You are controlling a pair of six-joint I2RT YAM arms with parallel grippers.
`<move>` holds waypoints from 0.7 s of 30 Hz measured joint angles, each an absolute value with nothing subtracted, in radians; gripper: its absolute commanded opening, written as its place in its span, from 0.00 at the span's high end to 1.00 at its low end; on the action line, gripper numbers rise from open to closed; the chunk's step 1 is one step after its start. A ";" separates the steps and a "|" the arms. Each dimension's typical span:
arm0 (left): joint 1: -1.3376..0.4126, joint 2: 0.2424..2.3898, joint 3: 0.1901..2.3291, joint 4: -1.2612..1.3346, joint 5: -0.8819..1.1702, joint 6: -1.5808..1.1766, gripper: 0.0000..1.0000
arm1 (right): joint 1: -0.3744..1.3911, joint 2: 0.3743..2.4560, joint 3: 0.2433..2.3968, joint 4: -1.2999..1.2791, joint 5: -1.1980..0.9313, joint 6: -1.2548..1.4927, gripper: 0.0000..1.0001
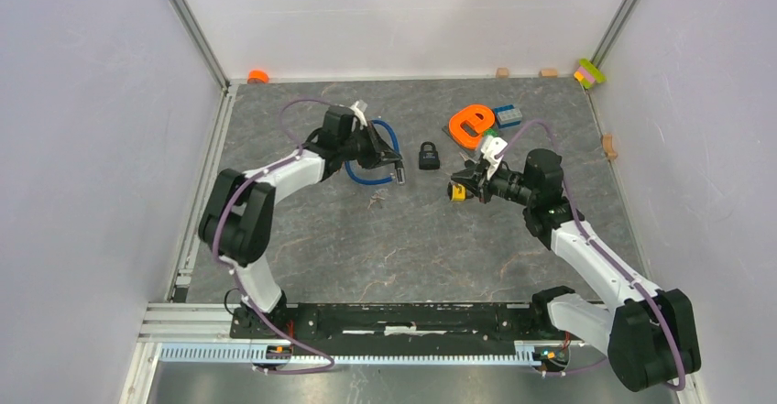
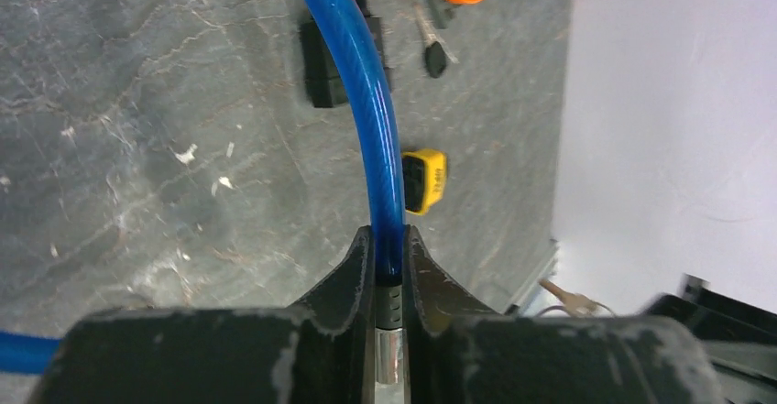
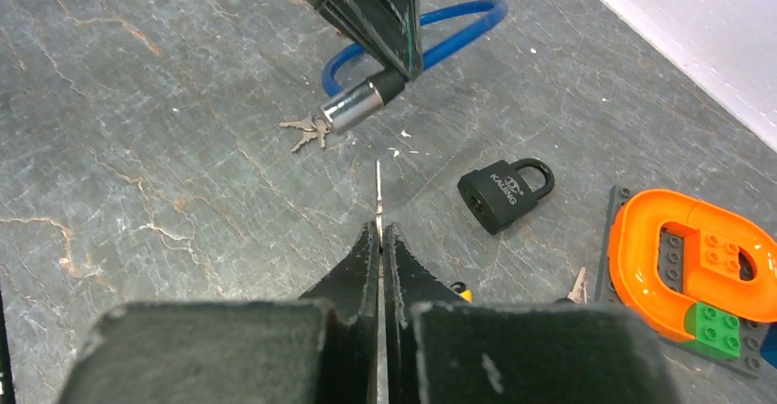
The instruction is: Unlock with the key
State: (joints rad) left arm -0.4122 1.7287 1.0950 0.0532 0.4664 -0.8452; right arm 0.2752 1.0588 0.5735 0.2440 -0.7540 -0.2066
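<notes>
A blue cable lock [image 1: 366, 177] lies in a loop at the back left of the table. My left gripper [image 2: 388, 234] is shut on its cable just above the silver metal end [image 3: 353, 106], holding that end off the table. My right gripper [image 3: 379, 230] is shut on a thin key [image 3: 377, 193]. The key's blade sticks out past the fingertips, edge-on, and points toward the silver end a short way off. A black padlock [image 3: 504, 193] lies on the table between the two arms, to the left of the key.
A small bunch of keys [image 3: 307, 131] lies beside the cable's metal end. A yellow and black object [image 2: 425, 180] sits under my right gripper. An orange ring on a brick plate [image 3: 678, 248] and another key [image 3: 577, 285] lie at the right.
</notes>
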 measured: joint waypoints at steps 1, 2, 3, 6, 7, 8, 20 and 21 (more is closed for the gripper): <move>-0.418 1.753 1.109 0.050 0.461 -0.835 0.81 | 0.275 1.057 0.574 0.238 -0.751 -0.212 1.00; -0.427 1.789 1.130 0.042 0.453 -0.820 0.81 | 0.274 1.054 0.574 0.231 -0.746 -0.219 1.00; -0.434 1.821 1.147 0.038 0.445 -0.807 0.80 | 0.273 1.052 0.574 0.221 -0.743 -0.227 1.00; -0.457 1.901 1.179 0.025 0.433 -0.771 0.79 | 0.272 1.050 0.573 0.199 -0.734 -0.247 1.00; -0.464 1.925 1.187 0.018 0.427 -0.759 0.79 | 0.272 1.049 0.572 0.195 -0.731 -0.252 1.00; -0.470 1.944 1.193 0.012 0.423 -0.746 0.78 | 0.271 1.048 0.570 0.191 -0.731 -0.258 1.00; -0.477 1.993 1.291 -0.111 0.458 -0.517 0.17 | 0.257 1.048 0.557 0.170 -0.723 -0.287 1.00; -0.477 1.986 1.295 -0.125 0.469 -0.477 0.17 | 0.255 1.048 0.556 0.168 -0.724 -0.289 1.00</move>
State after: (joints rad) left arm -0.4770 1.9862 1.2953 -0.1253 0.4690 -0.4767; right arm 0.2554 1.0485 0.5564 0.1684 -0.7238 -0.2890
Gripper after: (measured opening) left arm 0.796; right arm 0.010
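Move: The cable lock's metal barrel, held by its black collar in the left fingers, is going to the bare table about 11 cm below the left hand and 2 cm to its right. On the table, the black padlock is roughly 5 cm ahead and 7 cm right of that hand, the yellow padlock some 3 cm back and 14 cm right, and the loose keys about 4 cm back and 5 cm left. From the right hand the barrel is some 12 cm left, 5 cm ahead and 8 cm lower. The cable lock's barrel end is lowered to the table beside the black padlock, the left hand sinking about 9 cm and easing slightly right. There the left fingers open wide, let go of the collar and lift off a couple of centimetres, the wrist turning some 20 degrees in all, partly clockwise. The right hand keeps its pinch on the key and sinks about 2 cm, drifting a little right. ##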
